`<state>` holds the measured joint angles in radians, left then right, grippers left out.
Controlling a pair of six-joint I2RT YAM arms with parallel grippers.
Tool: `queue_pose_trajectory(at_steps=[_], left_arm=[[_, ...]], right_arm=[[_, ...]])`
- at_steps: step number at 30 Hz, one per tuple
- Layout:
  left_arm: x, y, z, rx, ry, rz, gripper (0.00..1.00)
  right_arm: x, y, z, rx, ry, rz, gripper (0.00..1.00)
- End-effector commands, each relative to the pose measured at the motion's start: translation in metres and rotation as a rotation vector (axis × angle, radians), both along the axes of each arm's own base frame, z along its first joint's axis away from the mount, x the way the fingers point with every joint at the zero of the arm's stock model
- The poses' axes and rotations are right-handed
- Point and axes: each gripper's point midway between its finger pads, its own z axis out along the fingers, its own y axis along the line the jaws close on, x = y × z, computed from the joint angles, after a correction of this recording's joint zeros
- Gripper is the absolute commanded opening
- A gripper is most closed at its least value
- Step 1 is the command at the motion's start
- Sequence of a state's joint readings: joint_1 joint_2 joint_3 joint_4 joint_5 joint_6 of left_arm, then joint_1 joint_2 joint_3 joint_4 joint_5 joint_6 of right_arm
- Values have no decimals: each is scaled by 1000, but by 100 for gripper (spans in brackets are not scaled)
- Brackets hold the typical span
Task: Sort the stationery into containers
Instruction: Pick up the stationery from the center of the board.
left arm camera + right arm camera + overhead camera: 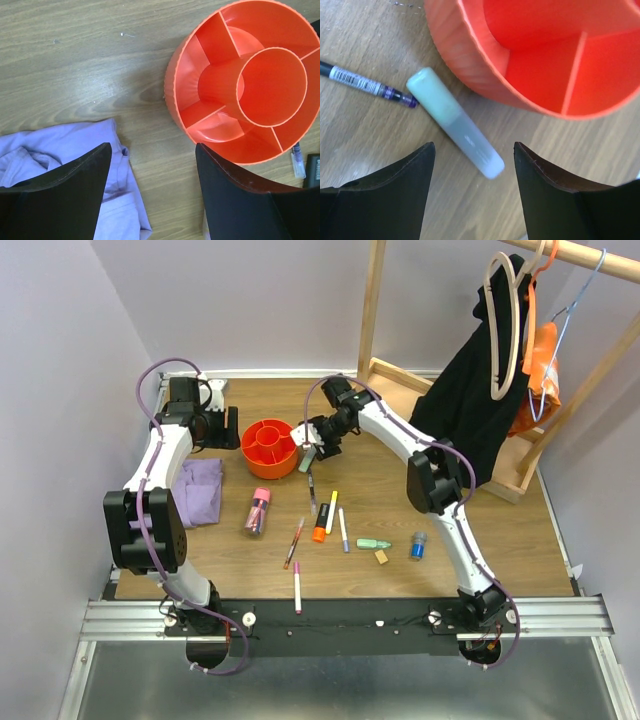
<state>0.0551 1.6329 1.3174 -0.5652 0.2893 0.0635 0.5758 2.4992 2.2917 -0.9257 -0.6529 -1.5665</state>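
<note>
The round orange tub stands at the back of the wooden table, its compartments bare. My left gripper hangs open over bare wood between the tub and a purple cloth. My right gripper is open just right of the tub, above a pale green highlighter that lies on the wood between its fingers, untouched. A black pen lies beside it. Nearer me lie a pink-capped clear tube, an orange highlighter and several pens.
The folded purple cloth lies left of the tub. A green highlighter, a tan eraser and a blue cylinder sit at the front right. A wooden rack with hanging black clothes fills the back right.
</note>
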Motion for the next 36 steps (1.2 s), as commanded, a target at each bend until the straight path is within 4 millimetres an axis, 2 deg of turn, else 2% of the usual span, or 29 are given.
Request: queue_pose_trajectory(at_steps=[1,12,15,16,19,22,28,36], left_arm=[[-5,1,10,-8,-23,-3,77],[-1,7,4,-25,-7,18,77],[-3,7,3,-33,-1,25,77],[-3,7,3,-35,0,25,77],[-5,6,2,-42,3,24,77],[-6,5,1,-45,5,28,77],[-10,2,0,-63,11,25,77],[-11,-1,1,-81,12,16,77]], right_arm=[[-9,16,-25,20,2,72,71],[-19,31,-45,22,8,126,69],[-28,23,-60,-33,22,161,63],[-35,12,-72,-86,53,170,59],[-52,-7,-89,-180,90,222,52],[-62,-18,-99,-232,124,236,51],[-67,-32,-115,-302,174,210,52],[-86,-62,-126,-439,263,164,47]])
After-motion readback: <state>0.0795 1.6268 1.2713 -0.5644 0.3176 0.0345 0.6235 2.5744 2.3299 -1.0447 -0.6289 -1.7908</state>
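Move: The pale green marker lies just under the right hand, about 2 cm back, 1 cm to its left and 4 cm below. The red organizer stands beside the marker, some 9 cm to the hand's left and level with it fore and aft. The dark pen lies about 10 cm straight back and 5 cm below. From the left hand, the marker is about 20 cm to the right, level fore and aft, and 13 cm below. Sink the right gripper some 4 cm towards the board and draw it back about 3 cm, beside the red organizer, to straddle the pale green marker. Let it drift 2 cm left on the way, then ease about 1 cm right again while turning the wrist some 10 degrees counter-clockwise. Part-close the fingers in the second half, one tip along each side of the marker. ##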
